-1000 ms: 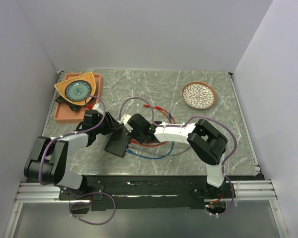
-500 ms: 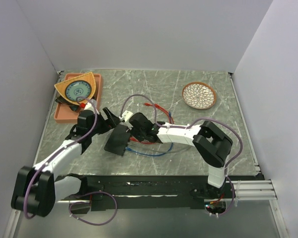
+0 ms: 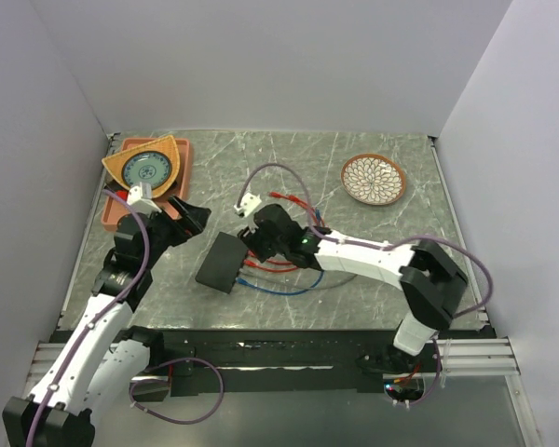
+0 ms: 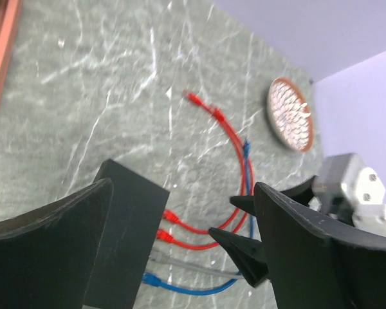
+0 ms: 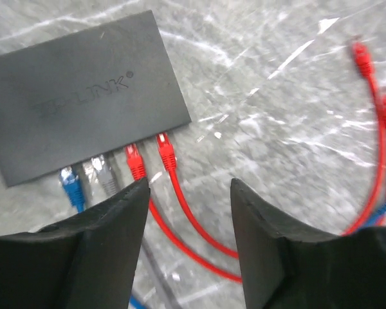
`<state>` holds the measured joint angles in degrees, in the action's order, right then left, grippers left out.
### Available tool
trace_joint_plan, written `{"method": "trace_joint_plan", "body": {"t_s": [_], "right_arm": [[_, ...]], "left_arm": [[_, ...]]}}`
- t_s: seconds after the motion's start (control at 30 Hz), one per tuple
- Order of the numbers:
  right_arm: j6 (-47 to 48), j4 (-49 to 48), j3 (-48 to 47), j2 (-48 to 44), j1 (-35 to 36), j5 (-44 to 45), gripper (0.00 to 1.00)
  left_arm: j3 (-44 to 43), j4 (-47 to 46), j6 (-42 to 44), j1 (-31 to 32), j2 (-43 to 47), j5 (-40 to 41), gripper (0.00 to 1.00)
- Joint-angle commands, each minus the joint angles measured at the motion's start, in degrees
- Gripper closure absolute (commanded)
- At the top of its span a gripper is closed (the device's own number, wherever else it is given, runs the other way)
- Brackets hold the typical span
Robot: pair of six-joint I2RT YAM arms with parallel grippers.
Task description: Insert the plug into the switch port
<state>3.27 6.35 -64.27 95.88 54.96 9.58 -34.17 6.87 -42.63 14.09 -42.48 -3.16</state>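
The black switch [image 3: 224, 262] lies flat on the marble table. Along its near-right edge, two red plugs [image 5: 165, 149], a grey plug [image 5: 106, 177] and a blue plug [image 5: 71, 187] sit side by side in the switch ports. My right gripper [image 5: 190, 187] hovers open just behind the red plugs, with red and grey cable on the table beneath the gap. My left gripper [image 4: 181, 187] is wide open and empty, up and to the left of the switch [image 4: 125, 232]. From above, the left gripper [image 3: 188, 219] stands apart from the box and the right gripper [image 3: 250, 248] is close to its port edge.
The free ends of the red cables [image 3: 284, 198] lie beyond the switch, with blue and grey cable looping in front. A terracotta tray [image 3: 119, 212] holding an orange dish [image 3: 147, 166] stands at far left. A patterned round plate [image 3: 374, 178] sits at far right.
Both grippers have opened. The left arm has pulled back to the left, away from the switch. The right gripper has drawn back slightly from the red plugs, which stay in the switch.
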Motion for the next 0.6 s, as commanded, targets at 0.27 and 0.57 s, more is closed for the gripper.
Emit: {"method": "trace_joint_plan", "body": {"t_s": [0.27, 0.57], "right_arm": [[-2.74, 1.82, 5.12, -24.76, -0.03, 1.49, 0.09], [-6.34, 0.33, 15.92, -37.16, -0.03, 2.80, 0.01]], "left_arm": [[-4.42, 3.15, 2.73, 0.15, 6.00, 1.13, 0.04], [0.86, -2.38, 1.94, 0.06, 4.51, -1.41, 0.04]]}}
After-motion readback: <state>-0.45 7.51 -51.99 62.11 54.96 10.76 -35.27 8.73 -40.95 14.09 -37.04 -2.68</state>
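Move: Both hands are empty. The far red plug, in the switch's right side, lies about 9 cm below the right hand, some 1 cm back and 1 cm left. At that same depth, the second red plug is 3 cm back and 2 cm left, the switch's middle 3 cm back and 7 cm left. From the left hand, the switch's middle is about 3 cm back, 6 cm right and 19 cm down. Up and away to the right goes the right hand, leaving the plugged-in cables: some 14 cm of rise, with 7 cm rightward and 5 cm back, its fingers tilting up about 20 degrees and spreading from partly open to full. The left hand, already wide open, lifts about 3 cm more above the switch and drifts a little back. ##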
